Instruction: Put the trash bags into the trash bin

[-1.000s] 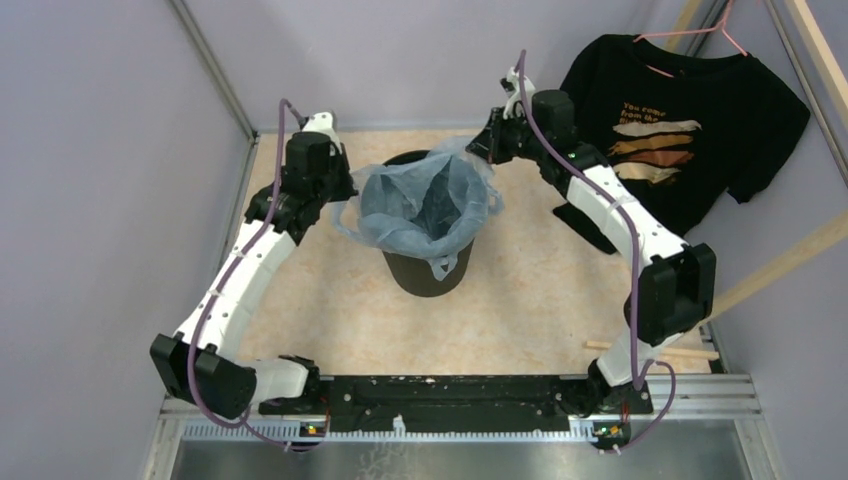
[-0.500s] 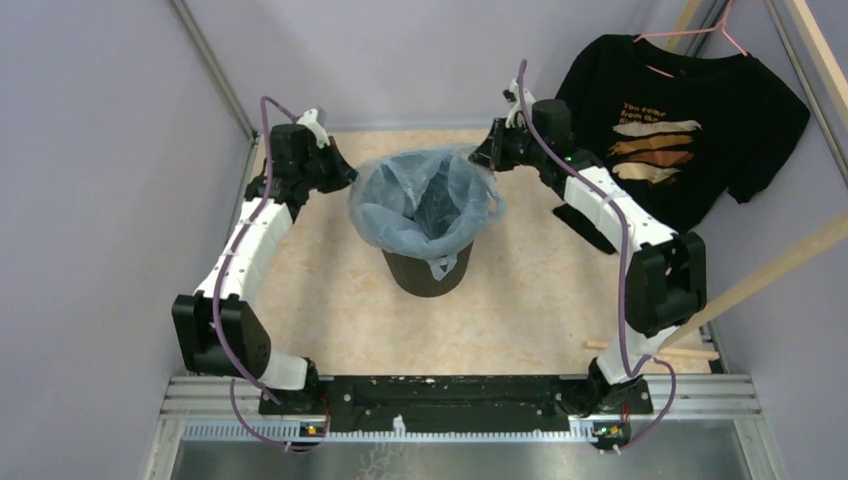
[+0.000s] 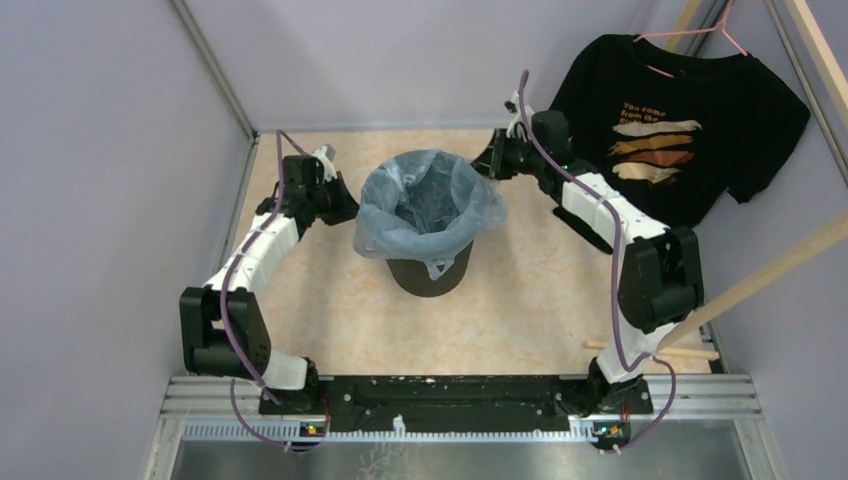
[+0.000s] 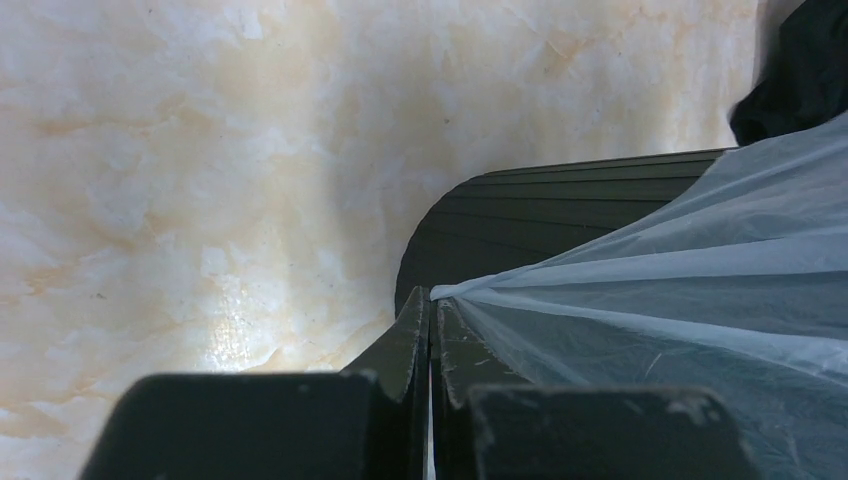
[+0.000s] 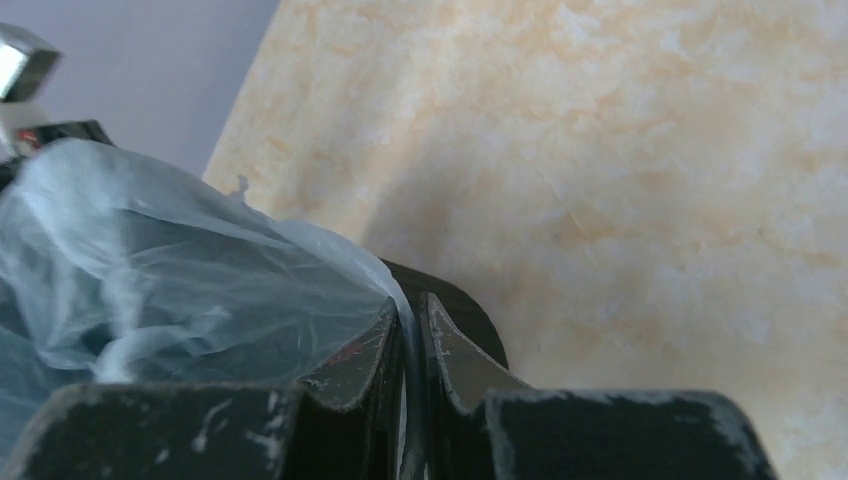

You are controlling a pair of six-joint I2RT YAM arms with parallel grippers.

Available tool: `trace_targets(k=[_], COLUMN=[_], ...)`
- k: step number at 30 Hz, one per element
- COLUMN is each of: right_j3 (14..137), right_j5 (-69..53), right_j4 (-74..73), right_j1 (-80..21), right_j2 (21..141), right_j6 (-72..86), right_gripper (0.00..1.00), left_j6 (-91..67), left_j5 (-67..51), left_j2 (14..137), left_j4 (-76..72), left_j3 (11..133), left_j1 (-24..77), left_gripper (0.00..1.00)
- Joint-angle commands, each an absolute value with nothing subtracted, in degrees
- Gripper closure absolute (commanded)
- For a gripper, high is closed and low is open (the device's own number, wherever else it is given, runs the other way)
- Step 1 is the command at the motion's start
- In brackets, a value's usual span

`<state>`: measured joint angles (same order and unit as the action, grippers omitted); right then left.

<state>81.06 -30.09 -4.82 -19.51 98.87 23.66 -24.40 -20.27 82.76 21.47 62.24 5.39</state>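
The black trash bin [image 3: 428,276] stands mid-table with the light-blue trash bag [image 3: 425,205] spread open in it, the bag's rim folded over the bin's edge. My left gripper [image 3: 350,212] is at the bin's left side, shut on the bag's edge. In the left wrist view the film [image 4: 680,300] runs taut from the fingertips of the left gripper [image 4: 431,295] over the bin wall [image 4: 540,215]. My right gripper [image 3: 487,160] is at the bin's far right rim. In the right wrist view the right gripper [image 5: 412,305] has its jaws a narrow crack apart, with bag film [image 5: 180,270] lying in the gap above the bin rim [image 5: 470,320].
A black printed T-shirt [image 3: 680,130] hangs on a hanger at the back right, close behind the right arm. A wooden beam [image 3: 780,265] slants along the right side and a short wooden stick [image 3: 650,348] lies near the right base. Purple walls enclose the table.
The left gripper has moved down and nearer, drawing the bag's left rim down over the bin's edge. The right gripper's jaws have parted slightly; the bag now sits flatter round the rim.
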Motion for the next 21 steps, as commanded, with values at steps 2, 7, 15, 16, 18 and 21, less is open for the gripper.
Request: trace_targets(k=[2, 7, 15, 16, 18, 21], right_j3=[74.8, 74.7, 75.5, 74.6, 72.3, 67.8], right_j5=[-28.1, -29.6, -19.7, -18.4, -15.8, -15.0], right_j4=[-2.6, -5.5, -18.8, -19.8, -21.2, -21.4], right_j1=[-17.8, -17.8, -17.8, -17.8, -17.8, -17.8], right_j2=[97.2, 96.0, 84.0, 82.2, 78.5, 73.6], right_j6=[22.7, 23.2, 20.1, 19.7, 19.1, 18.9], right_gripper=[0.90, 0.87, 0.45, 0.40, 0.33, 0.25], left_j6=[-23.1, -22.9, -23.2, -23.1, -23.1, -24.3], left_j5=[-21.0, -16.6, -6.8, -5.8, -5.0, -6.2], left_j2=[80.9, 80.4, 67.7, 65.4, 60.9, 55.3], left_j4=[21.4, 24.5, 32.9, 33.5, 33.5, 33.8], left_j3=[64.3, 62.5, 62.6, 61.8, 59.2, 54.9], left_j1=[5.0, 4.9, 4.9, 4.9, 4.9, 4.9], left_gripper=[1.00, 1.00, 0.33, 0.32, 0.28, 0.22])
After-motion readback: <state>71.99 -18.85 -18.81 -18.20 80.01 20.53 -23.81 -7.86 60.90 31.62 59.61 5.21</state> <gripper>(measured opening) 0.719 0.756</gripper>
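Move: Both hands already pinch the outer edge of the trash bag, whose open mouth is draped over the trash bin. From the left hand the bag's middle lies about 14 cm to the right, 4 cm back and some 4 cm higher, with the bin's middle beneath it, about 4 cm below the hand. From the right hand both lie about 9 cm to the left and 9 cm back, the bag roughly 4 cm lower and the bin's middle 11 cm lower. The right hand first draws its pinched bag edge about 6 cm down outside the bin, easing back and to its right, then opens wide, lets go and backs off to the right and back while rising some 8 cm. The left hand holds its edge low beside the bin at first, then spreads its fingers, releases the bag and withdraws up, back and left, rising about 7 cm as it turns slightly away. ##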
